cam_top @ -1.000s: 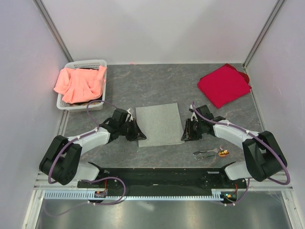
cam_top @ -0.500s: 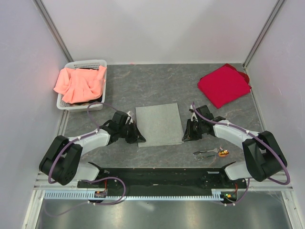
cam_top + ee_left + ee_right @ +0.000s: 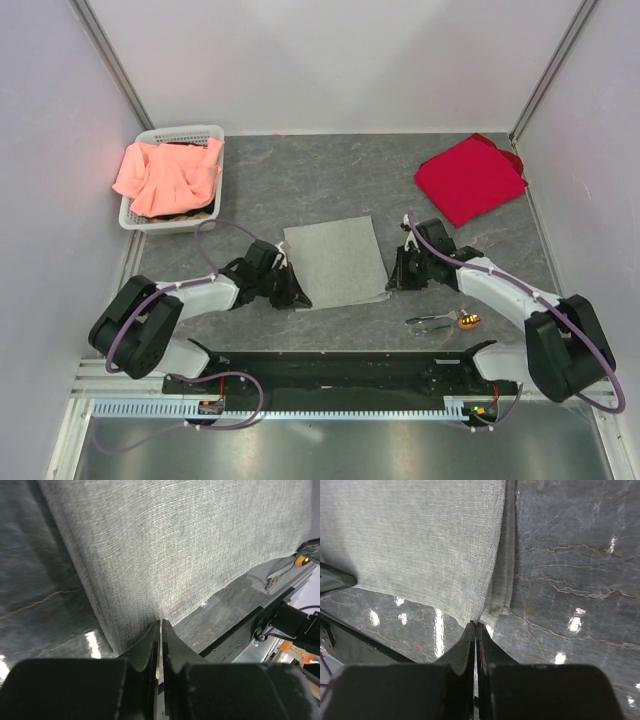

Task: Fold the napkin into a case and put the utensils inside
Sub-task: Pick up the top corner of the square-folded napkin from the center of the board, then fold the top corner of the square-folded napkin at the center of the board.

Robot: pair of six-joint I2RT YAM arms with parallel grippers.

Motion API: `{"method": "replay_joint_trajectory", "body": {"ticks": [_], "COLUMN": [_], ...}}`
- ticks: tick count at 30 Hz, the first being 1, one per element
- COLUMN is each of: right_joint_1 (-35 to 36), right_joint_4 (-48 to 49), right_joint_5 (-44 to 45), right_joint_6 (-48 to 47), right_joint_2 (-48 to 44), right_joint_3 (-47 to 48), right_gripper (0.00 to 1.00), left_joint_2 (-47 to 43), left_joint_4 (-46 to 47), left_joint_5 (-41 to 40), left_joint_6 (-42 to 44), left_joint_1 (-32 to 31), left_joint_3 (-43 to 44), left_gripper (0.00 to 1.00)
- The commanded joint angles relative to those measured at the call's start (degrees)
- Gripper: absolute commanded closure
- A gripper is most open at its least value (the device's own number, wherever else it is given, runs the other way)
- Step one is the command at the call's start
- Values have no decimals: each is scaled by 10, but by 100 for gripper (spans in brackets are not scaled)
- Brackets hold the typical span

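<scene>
The grey-green napkin lies spread in the middle of the table, with its near edge slightly raised. My left gripper is shut on its near left corner; in the left wrist view the jaws pinch the edge of the cloth. My right gripper is shut on the near right corner, where the jaws meet the napkin and lift it off a lower layer. The utensils lie right of the napkin, silvery with an orange end. No case is formed.
A white basket holding a salmon-orange cloth stands at the back left. A red cloth lies at the back right. The black base rail runs along the near edge.
My right gripper has shut on the napkin's near right corner. My left gripper slid along to the near left corner, and the napkin's near edge shifted slightly.
</scene>
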Motion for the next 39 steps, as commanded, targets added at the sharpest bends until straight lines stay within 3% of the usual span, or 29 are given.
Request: {"method": "replay_joint_trajectory", "body": {"ticks": [1,9,13,15,20,24,29,39], "right_joint_1": [2,2,2,5,53,97,140,169], "right_joint_4": [-31,-33,-18,0,19,52,77,114], "right_joint_5": [34,18,0,-3,-7,-19,-33,-63], "right_joint_6": [-39,-33,-52,-59,-49,-29,-17,29], "right_joint_2": [-51,-102,-88,-63,24,101,215,350], "right_joint_3": [-11,-8,5,21,107,181,281,418], "right_gripper": [100,100,100,100,100,100,100,100], "left_joint_2": [18,-26,-80,-108,-130,-113,-97,-147], "left_joint_4": [59,68,-11,-61,-81,-52,54,25], "left_joint_5": [3,-1,-32,-50,-65,-48,-11,-44], "left_joint_6": [-34,-78,-47,-33,-17,-29,-91,-93], "left_joint_1": [-34,-74,-73,-67,-38,-36,-39,-39], "left_joint_3": [-11,-39,-12,13,25,5,-71,-103], "left_gripper": [91,91,89,89,88,89,91,91]}}
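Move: The loose near-right corner of the napkin's top layer is already pinched in the right hand; the place it is taken towards, the far-left corner, lies about 14 cm ahead, 25 cm left and 3 cm lower. The near-left corner is 22 cm left and 5 cm back; the utensils some 11 cm right, 7 cm back. From the left hand, the near-left corner is roughly 3 cm left, 1 cm back and 1 cm down. The napkin's top-layer corner stays pinched in the right fingers as that hand rises about 2 cm, then sweeps some 20 cm left and 8 cm forward over the napkin, rising further and turning about 20 degrees counter-clockwise. The left hand, almost shut at the near-left corner, slides back and right, hops up nearly 5 cm, then comes down on the cloth again, drawing back and slightly left. ##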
